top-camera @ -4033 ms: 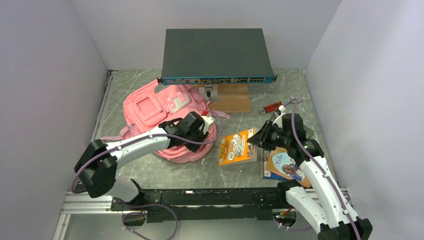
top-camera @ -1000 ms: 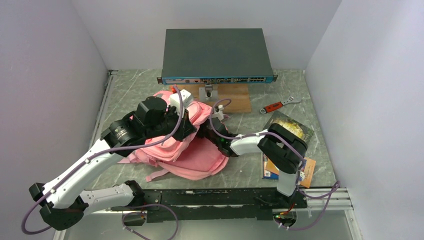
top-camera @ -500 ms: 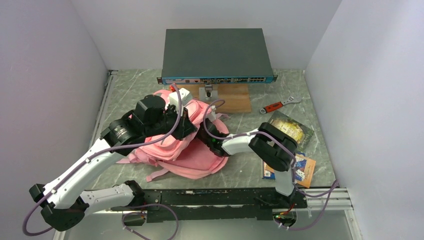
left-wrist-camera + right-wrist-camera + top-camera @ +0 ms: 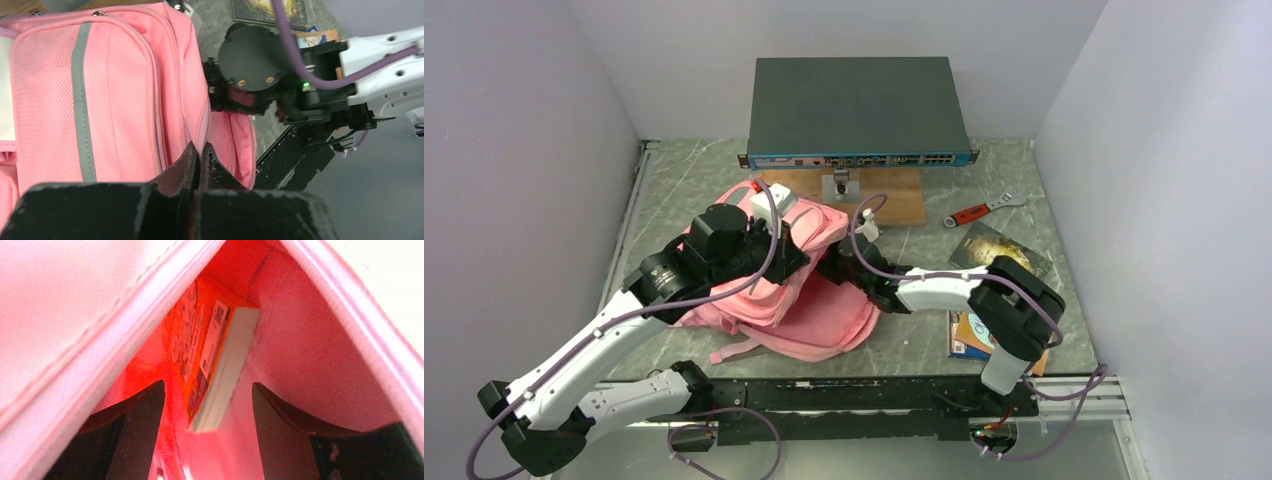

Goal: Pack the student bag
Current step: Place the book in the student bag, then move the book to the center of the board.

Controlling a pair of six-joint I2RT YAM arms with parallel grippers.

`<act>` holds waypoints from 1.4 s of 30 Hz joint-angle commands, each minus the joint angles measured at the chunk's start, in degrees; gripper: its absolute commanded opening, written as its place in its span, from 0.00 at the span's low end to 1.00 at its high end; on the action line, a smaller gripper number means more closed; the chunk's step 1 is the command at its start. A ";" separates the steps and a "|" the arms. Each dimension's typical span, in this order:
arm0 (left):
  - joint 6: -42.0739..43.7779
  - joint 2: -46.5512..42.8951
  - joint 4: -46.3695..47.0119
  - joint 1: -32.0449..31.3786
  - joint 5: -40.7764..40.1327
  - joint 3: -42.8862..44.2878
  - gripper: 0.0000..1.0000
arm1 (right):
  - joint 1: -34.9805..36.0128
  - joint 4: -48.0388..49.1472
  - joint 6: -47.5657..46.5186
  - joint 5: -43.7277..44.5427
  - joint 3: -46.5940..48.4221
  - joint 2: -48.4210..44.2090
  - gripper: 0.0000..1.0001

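The student bag point(image 4: 816, 322), soft and light pink, lies in the middle of the table with its mouth held open. My left gripper point(image 4: 200, 150) is shut on the pink fabric edge by the zip, holding it up; the bag point(image 4: 115, 100) fills the left half of the left wrist view. My right gripper point(image 4: 207, 386) is inside the bag's pink interior with its jaws open. An orange book point(image 4: 200, 352) stands on edge between the two dark fingers point(image 4: 140, 415), touching neither. From above, the right wrist point(image 4: 866, 280) reaches into the bag's opening and its fingertips are hidden.
A dark network switch point(image 4: 859, 110) sits at the back on a wooden board point(image 4: 894, 197). A red-handled wrench point(image 4: 977, 211) lies at the back right. A dark book point(image 4: 999, 248) and a colourful book point(image 4: 967, 336) lie on the right. A black rail point(image 4: 824, 393) runs along the near edge.
My right gripper has opened inside the bag, letting go of the orange book. The right arm has reached left into the bag. The left gripper has closed on the bag and risen.
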 commanded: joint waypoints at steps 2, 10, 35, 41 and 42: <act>1.27 -2.79 6.25 1.16 -6.20 -0.25 0.00 | -1.13 -9.04 -9.95 -6.83 -1.31 -8.80 0.67; 3.58 -3.05 5.42 1.30 -9.69 -3.87 0.00 | -1.22 -32.26 -29.03 -6.54 -6.84 -28.18 0.70; 9.28 1.98 3.90 1.78 -3.40 -4.01 0.00 | -74.49 -52.85 -32.05 -4.04 -14.38 -43.67 0.97; 8.44 3.89 4.04 1.76 -2.26 -5.13 0.00 | -86.46 -49.46 -34.74 -5.97 -14.62 -37.40 0.96; 7.78 4.31 4.45 1.77 -1.42 -6.00 0.00 | -86.99 -50.09 -35.17 -6.30 -14.04 -36.99 0.95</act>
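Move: The right hand is inside the student bag's mouth. Its likely next target, the Othello book, lies about 46 cm right, 11 cm back and 13 below; the yellow book is about 45 cm right, 5 ahead and 14 below. The orange book lies in the bag, some 8 cm ahead, 6 left and 5 below. The left hand grips the bag's edge, with the bag's middle about 6 cm left, level fore and aft, and 20 below. Shut on the bag's edge, the left hand keeps its pinch and lowers it about 7 cm. The right hand, already free of the orange book, backs out of the mouth, rising slightly, then sweeps right, about 50 cm in all, towards the yellow and Othello books. It sinks as its fingers open wide, turn clockwise and tip steeply down, touching neither book. ##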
